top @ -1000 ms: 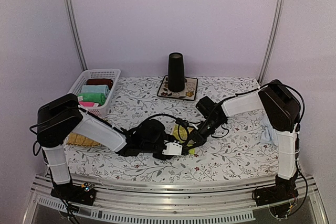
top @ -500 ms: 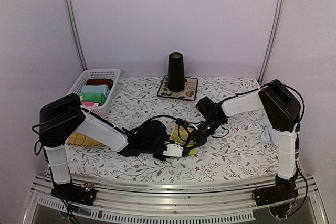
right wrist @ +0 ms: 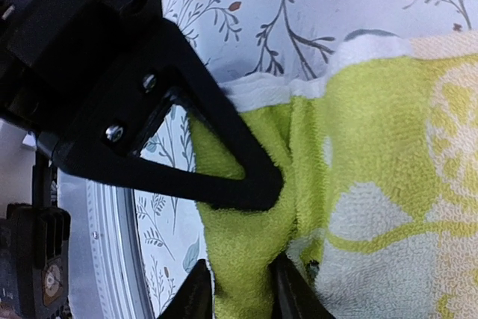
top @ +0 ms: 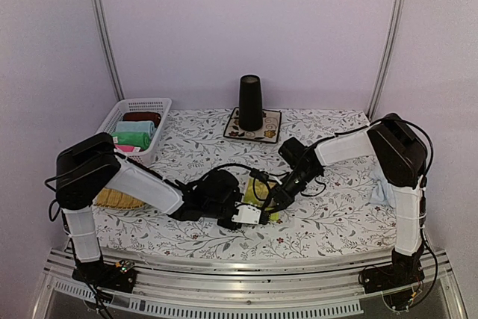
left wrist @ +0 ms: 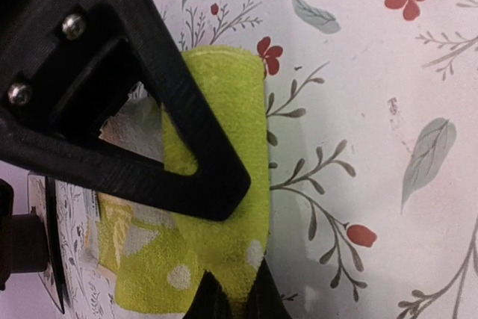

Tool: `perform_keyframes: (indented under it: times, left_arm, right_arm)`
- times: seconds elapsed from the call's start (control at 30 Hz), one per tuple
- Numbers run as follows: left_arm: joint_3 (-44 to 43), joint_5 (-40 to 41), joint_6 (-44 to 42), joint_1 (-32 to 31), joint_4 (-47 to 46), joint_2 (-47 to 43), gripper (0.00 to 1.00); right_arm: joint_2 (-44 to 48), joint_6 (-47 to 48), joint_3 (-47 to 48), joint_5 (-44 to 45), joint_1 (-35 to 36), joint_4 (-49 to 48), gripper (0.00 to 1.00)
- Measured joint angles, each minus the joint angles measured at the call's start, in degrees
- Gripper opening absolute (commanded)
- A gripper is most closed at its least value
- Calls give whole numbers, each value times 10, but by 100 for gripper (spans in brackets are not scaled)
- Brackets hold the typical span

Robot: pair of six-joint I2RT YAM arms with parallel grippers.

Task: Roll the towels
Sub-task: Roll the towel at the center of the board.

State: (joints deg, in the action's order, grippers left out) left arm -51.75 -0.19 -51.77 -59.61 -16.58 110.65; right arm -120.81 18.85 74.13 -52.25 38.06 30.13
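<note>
The yellow-green towel lies on the flowered tablecloth at the front middle, its near edge folded over into a thick roll. In the left wrist view the towel has its rolled edge pinched by my left gripper. In the right wrist view my right gripper is opening at the same fold of the towel. Each view shows the other gripper's black finger lying on the fold. In the top view the left gripper and right gripper meet at the towel. The light blue towel lies crumpled at the right edge, partly behind the right arm.
A white basket with rolled towels stands at the back left. A black cup stands on the flowered mat at the back middle. The woven yellow tray lies under the left arm.
My left gripper has shifted slightly right and toward the front. A little more of the yellow-green towel shows behind it. The right arm has barely moved.
</note>
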Motion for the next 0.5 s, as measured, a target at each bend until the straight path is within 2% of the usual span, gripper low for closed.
perform_keyframes:
  times: [0.13, 0.2, 0.33, 0.5]
  left_arm:
    - [-19, -28, 10, 2, 38, 0, 0]
    - [-34, -52, 18, 8, 66, 0, 0]
    - [-64, -104, 36, 20, 119, 0, 0]
    - [-110, -161, 64, 47, 183, 1, 0]
  right_arm:
    - [13, 4, 2, 9, 0, 11, 58]
    - [38, 11, 1, 25, -1, 16, 64]
    - [103, 20, -6, 65, -9, 16, 75]
    - [183, 30, -53, 132, -31, -5, 82]
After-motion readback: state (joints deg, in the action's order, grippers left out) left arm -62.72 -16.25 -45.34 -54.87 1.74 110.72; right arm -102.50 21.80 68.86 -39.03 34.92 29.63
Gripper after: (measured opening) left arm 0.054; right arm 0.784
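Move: The rolled part of the towel lies crosswise at both hands. Its middle is about 3 cm to the right of the left fingertips, which are already shut on it towards its left end. It is also some 2 cm left of the part-open right fingers and about 1 cm below them. The towel's flat, unrolled rest spreads forward of the roll, its middle about 7 cm ahead of either hand and 1 to 3 cm lower. Open the right gripper wide and let it come free of the roll, lifting it straight up at first and then also forward and to the right, about 7 cm up in all. Keep the left fingers shut on the roll: draw them about 1 cm back, then raise them some 2 cm while tipping the hand by nearly 20 degrees. ##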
